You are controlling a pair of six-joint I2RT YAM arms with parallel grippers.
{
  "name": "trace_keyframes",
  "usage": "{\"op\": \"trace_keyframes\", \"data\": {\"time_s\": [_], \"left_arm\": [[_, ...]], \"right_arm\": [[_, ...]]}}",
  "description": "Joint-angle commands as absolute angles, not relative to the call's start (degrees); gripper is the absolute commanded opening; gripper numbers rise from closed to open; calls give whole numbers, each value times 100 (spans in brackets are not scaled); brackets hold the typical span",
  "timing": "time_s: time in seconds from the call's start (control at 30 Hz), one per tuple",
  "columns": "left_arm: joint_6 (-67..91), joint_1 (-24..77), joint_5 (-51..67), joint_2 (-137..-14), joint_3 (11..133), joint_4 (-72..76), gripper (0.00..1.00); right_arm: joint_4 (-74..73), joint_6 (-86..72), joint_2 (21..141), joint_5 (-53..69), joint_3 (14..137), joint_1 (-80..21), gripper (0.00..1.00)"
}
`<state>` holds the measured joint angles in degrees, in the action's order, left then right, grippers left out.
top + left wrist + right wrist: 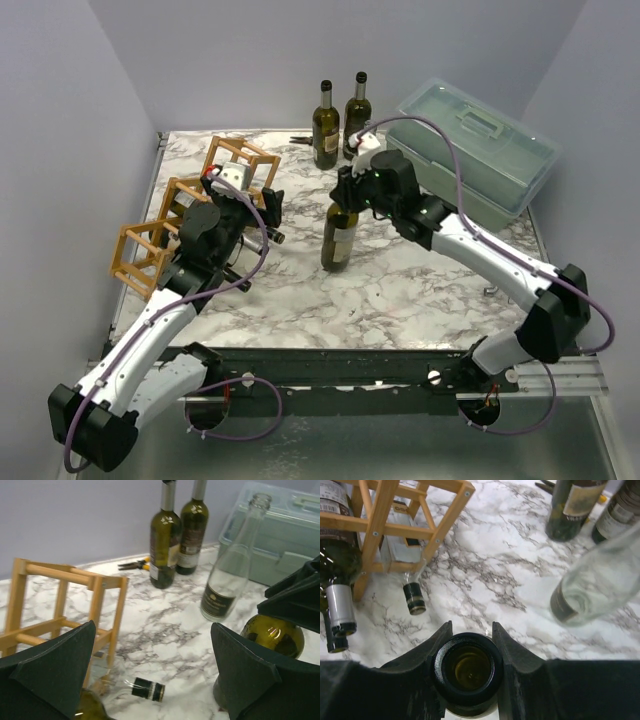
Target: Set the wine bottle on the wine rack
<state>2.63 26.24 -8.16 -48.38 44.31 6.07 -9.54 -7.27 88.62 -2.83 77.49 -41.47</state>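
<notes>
A dark green wine bottle (339,245) stands upright in the middle of the marble table. My right gripper (347,195) is shut on the top of its neck. In the right wrist view the bottle's open mouth (467,667) sits pinched between the fingers of that gripper (470,632). The wine rack (190,205), a lattice of light wooden sticks, stands at the left with bottles lying in its cells (405,542). My left gripper (275,218) hangs open beside the rack with nothing between its fingers (250,675). It faces the held bottle (275,635).
Two dark bottles (326,125) (358,112) stand at the back, with pliers (135,564) by the wall. A clear empty bottle (230,575) stands near the pale green toolbox (480,150) at the back right. A bottle neck (147,689) pokes out of the rack onto the table.
</notes>
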Motion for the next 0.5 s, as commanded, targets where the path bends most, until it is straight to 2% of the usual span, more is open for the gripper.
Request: {"op": "trace_keyframes", "data": {"time_s": [0.0,0.2,0.33,0.47], "left_arm": [[811,2593,430,-5322,4746,418,99],[1250,2673,1651,-6014,4850,632,98],[1229,2897,2485,-6229,4680,1109,99],[784,3342,2682,-6266,4518,1217,99]], "right_arm": [[-559,-1377,7840,-403,7083,-4094,0],[-878,-2546,6949,-1453,6434,-4082,0],[-817,-3282,6560,-1546,6143,-4082,0],[-734,-3692,6418,-1276,6097,-4087,0]]}}
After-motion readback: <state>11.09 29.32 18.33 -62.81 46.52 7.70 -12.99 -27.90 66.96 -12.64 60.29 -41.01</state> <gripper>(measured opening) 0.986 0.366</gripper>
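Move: My right hand holds the wine bottle by its neck; the bottle's middle hangs about 12 cm below that hand, some 2 cm back and 1 cm left. From my empty left hand that middle is roughly 16 cm right, 4 cm ahead and 15 cm lower. The clear bottle stands 18 cm ahead and 21 cm right of my left hand; a capped neck poking from the rack lies 10 cm ahead, 3 cm right, well below. I swing my open left hand about 11 cm right and 6 cm down towards the hanging bottle's body, turning it some 30 degrees clockwise and tipping the fingers downward. Meanwhile my right hand keeps its pinch on the neck, carries it about 8 cm right and 6 cm back, and rolls so the base swings out to the left. My left fingers haven't reached the glass. ##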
